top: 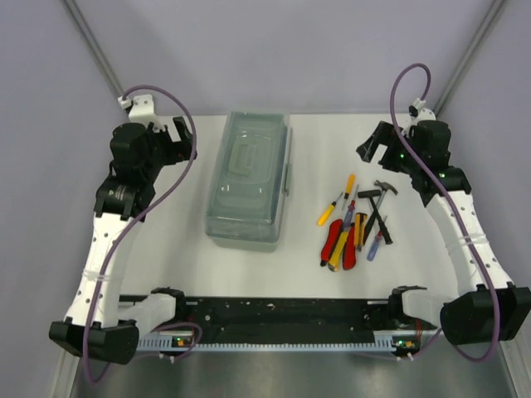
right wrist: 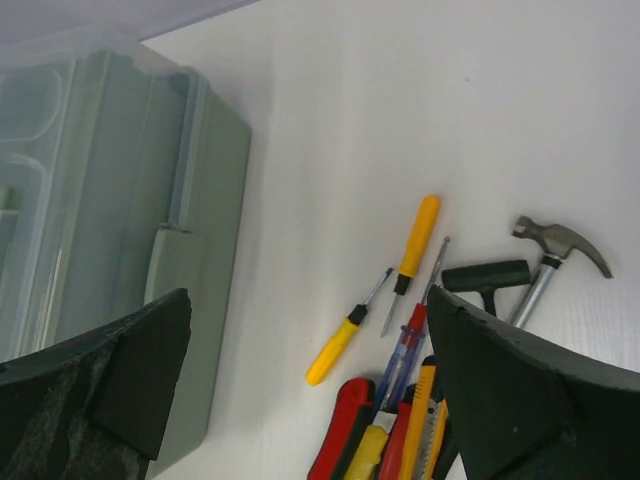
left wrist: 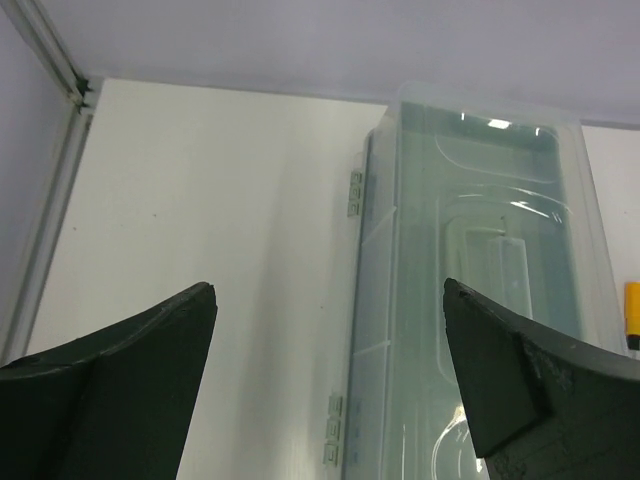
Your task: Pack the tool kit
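Observation:
The grey-green toolbox (top: pixel 249 178) lies lid shut in the middle of the white table, its clear lid facing up. To its right lies a heap of hand tools: two yellow-handled screwdrivers (top: pixel 329 211), red-handled pliers (top: pixel 336 245), a blue-handled screwdriver (top: pixel 377 245) and a black hammer (top: pixel 383 199). My left gripper (top: pixel 182 134) hovers open beside the box's far left corner; the left wrist view has the toolbox (left wrist: pixel 470 300) under the right finger of the left gripper (left wrist: pixel 328 290). My right gripper (top: pixel 372 146) hangs open above the far end of the tools, framing the two yellow screwdrivers.
Grey enclosure walls with metal corner rails (top: pixel 95 58) close in the table on three sides. A black rail (top: pixel 282 311) with the arm bases runs along the near edge. Purple cables (top: pixel 178 178) loop from each arm.

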{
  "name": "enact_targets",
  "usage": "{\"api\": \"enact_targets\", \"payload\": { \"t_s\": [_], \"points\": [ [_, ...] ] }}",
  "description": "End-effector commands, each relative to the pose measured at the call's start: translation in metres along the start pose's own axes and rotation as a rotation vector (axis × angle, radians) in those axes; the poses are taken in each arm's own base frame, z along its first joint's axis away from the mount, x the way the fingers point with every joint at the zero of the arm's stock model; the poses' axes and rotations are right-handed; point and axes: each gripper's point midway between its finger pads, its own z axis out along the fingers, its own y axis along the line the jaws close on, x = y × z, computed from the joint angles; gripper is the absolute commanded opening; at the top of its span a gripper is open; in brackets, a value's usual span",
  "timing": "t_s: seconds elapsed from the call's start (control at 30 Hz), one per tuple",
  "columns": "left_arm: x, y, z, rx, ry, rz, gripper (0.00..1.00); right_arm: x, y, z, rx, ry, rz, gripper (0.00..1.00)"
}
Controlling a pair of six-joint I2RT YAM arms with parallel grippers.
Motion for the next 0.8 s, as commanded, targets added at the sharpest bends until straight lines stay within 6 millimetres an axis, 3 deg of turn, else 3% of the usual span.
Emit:
{"api": "enact_targets", "payload": {
  "t_s": [0.0, 0.17, 0.27, 0.4, 0.53, 0.63, 0.77],
  "points": [
    [0.012, -0.008, 0.015, 0.039, 0.072, -0.084, 0.98, 0.014, 0.033, 0.005, -0.211, 0.06, 0.017, 0.99],
    [0.045, 0.021, 0.044, -0.063, 0.193, -0.173, 0.98, 0.045, 0.067, 0.014, -0.364, 0.058, 0.065, 0.99],
    [0.056, 0.025, 0.056, -0.006, 0.239, -0.251, 0.97, 0.057, 0.082, 0.023, -0.404, 0.099, 0.118, 0.99],
    [0.068, 0.009, 0.066, 0.106, 0.266, -0.282, 0.97, 0.073, 0.09, 0.043, -0.418, 0.157, 0.226, 0.99],
    [0.078, 0.004, 0.075, 0.138, 0.294, -0.302, 0.96, 0.09, 0.112, 0.06, -0.468, 0.195, 0.328, 0.99],
    [0.087, -0.014, 0.079, 0.253, 0.329, -0.312, 0.95, 0.103, 0.137, 0.066, -0.539, 0.227, 0.335, 0.99],
    [0.107, -0.025, 0.08, 0.32, 0.389, -0.358, 0.94, 0.115, 0.148, 0.078, -0.577, 0.263, 0.334, 0.99]
  ]
}}
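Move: The green tool case lies shut between the hands, its middle about 18 cm right of the left hand, 3 cm ahead and some 30 below. The latch on its right flank is roughly 20 cm left of the right hand, 5 ahead and 22 below. On the table, about 27 cm below the right hand, one yellow screwdriver lies 8 cm straight ahead of it; the other is 7 cm left and 2 back. Sweep the open right gripper about 17 cm left and some 9 cm down towards the latch, rolling its left side up nearly 30 degrees and swinging it counter-clockwise. Meanwhile lower the open left gripper about 11 cm and reach 5 forward towards the hinged side of the case, tipping the fingers down and rolling its right side up; drift slightly left, then back right. Touch nothing yet. ##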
